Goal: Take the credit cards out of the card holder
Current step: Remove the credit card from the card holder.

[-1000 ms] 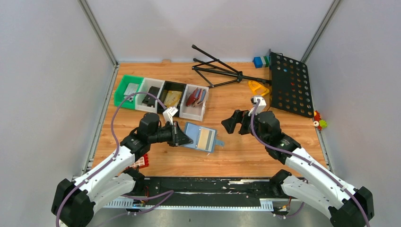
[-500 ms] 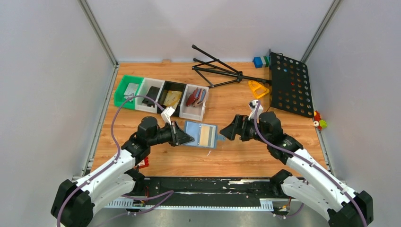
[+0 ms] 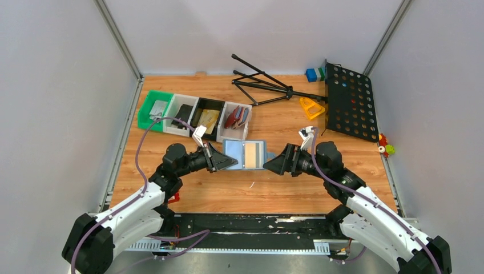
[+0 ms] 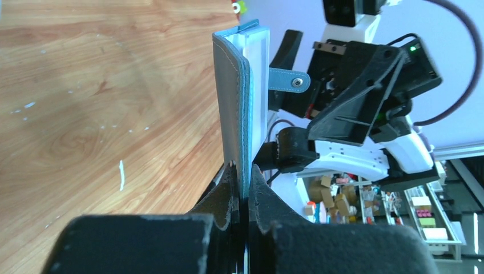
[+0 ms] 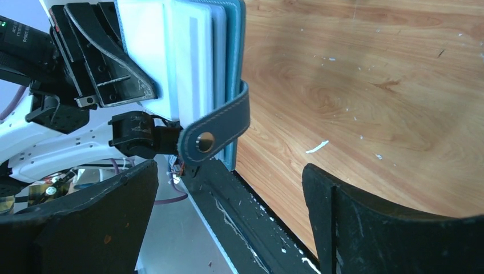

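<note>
My left gripper (image 3: 229, 162) is shut on the left edge of the slate-blue card holder (image 3: 234, 154) and holds it off the table, spread open with its light blue inside upward. A tan credit card (image 3: 253, 153) sits in its right half. In the left wrist view the card holder (image 4: 233, 97) stands edge-on between the pinched fingers (image 4: 227, 191). My right gripper (image 3: 271, 164) is open just right of the holder. In the right wrist view pale card edges (image 5: 194, 63) show in the holder (image 5: 235, 51), and its snap strap (image 5: 220, 128) hangs just beyond the wide-open gripper (image 5: 228, 171).
A row of bins stands at the back left: a green bin (image 3: 149, 117), a white bin (image 3: 173, 127), a black bin (image 3: 200, 103) and a white bin (image 3: 244, 132) with a dark red wallet (image 3: 231, 117). A black folded stand (image 3: 262, 84), perforated plate (image 3: 349, 101) and yellow piece (image 3: 311, 107) lie back right.
My left gripper has carried the card holder slightly up, turning it square. My right gripper has moved left and down to the holder's right edge, staying open.
</note>
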Motion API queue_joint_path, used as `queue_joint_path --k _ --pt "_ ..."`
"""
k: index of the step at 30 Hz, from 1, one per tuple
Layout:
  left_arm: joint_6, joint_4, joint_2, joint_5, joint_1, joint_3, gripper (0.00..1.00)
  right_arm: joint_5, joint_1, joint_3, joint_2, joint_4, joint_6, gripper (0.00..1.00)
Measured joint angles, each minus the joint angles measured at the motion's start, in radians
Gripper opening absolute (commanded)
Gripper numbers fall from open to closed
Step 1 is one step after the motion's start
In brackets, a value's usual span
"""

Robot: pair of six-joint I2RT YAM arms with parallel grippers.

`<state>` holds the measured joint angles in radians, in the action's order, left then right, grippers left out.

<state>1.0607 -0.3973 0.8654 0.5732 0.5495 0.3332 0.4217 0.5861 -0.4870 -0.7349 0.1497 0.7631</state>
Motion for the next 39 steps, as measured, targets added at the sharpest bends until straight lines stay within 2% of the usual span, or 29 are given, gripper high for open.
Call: queue_joint_path --k 2,7,9,11,17,24,31,39 --pt "0.031 -0.042 0.005 0.005 0.0 -0.007 0.0 0.009 0.0 0.011 0.0 -0.019 0.012 0.86" --pt "0.089 -0.127 0.025 0.027 0.0 -0.018 0.0 0.033 0.0 0.028 -0.003 -0.07 0.04 0.61" --pt "0.103 -0.144 0.027 0.032 0.0 -0.019 0.0 0.033 0.0 0.028 -0.008 -0.09 0.05 0.54" --pt "0.115 -0.163 0.028 0.04 0.0 -0.019 0.0 0.032 0.0 0.028 -0.011 -0.105 0.06 0.54" --pt "0.132 -0.185 0.028 0.056 0.0 -0.019 0.0 0.038 0.0 0.029 -0.027 -0.176 0.098 0.64" --pt "0.144 -0.198 0.028 0.071 0.0 -0.019 0.0 0.088 0.0 0.036 -0.078 -0.314 0.153 0.63" --pt "0.15 -0.214 0.029 0.088 0.0 -0.019 0.0 0.129 0.0 0.036 -0.144 -0.374 0.169 0.56" --pt "0.149 -0.222 0.048 0.103 0.0 -0.019 0.0 0.156 0.0 0.035 -0.194 -0.394 0.175 0.33"
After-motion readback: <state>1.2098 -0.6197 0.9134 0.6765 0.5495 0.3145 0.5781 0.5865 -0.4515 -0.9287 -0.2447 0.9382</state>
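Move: The cards, in the right half of the opened card holder, lie about 8 cm to the right hand's left, 2 cm ahead and roughly level; the holder's strap is nearer, some 3 cm left and 2 cm ahead. The white tray stands well below, around 14 cm left and 13 cm ahead. From the left hand, which already pinches the holder's near left part, the cards are about 6 cm right and 2 cm ahead, about level. The right hand reaches about 4 cm left towards the strap side of the holder, rising some 3 cm and then sinking a little, its fingertips tipping up by about 10 degrees while the wide-open fingers narrow to under half open, coming around the strap and the holder's right edge without shutting. Meanwhile the left hand keeps its pinch and lifts the holder about 3 cm, easing back slightly and tipping its fingers up so that the card side comes up to meet the right hand. ##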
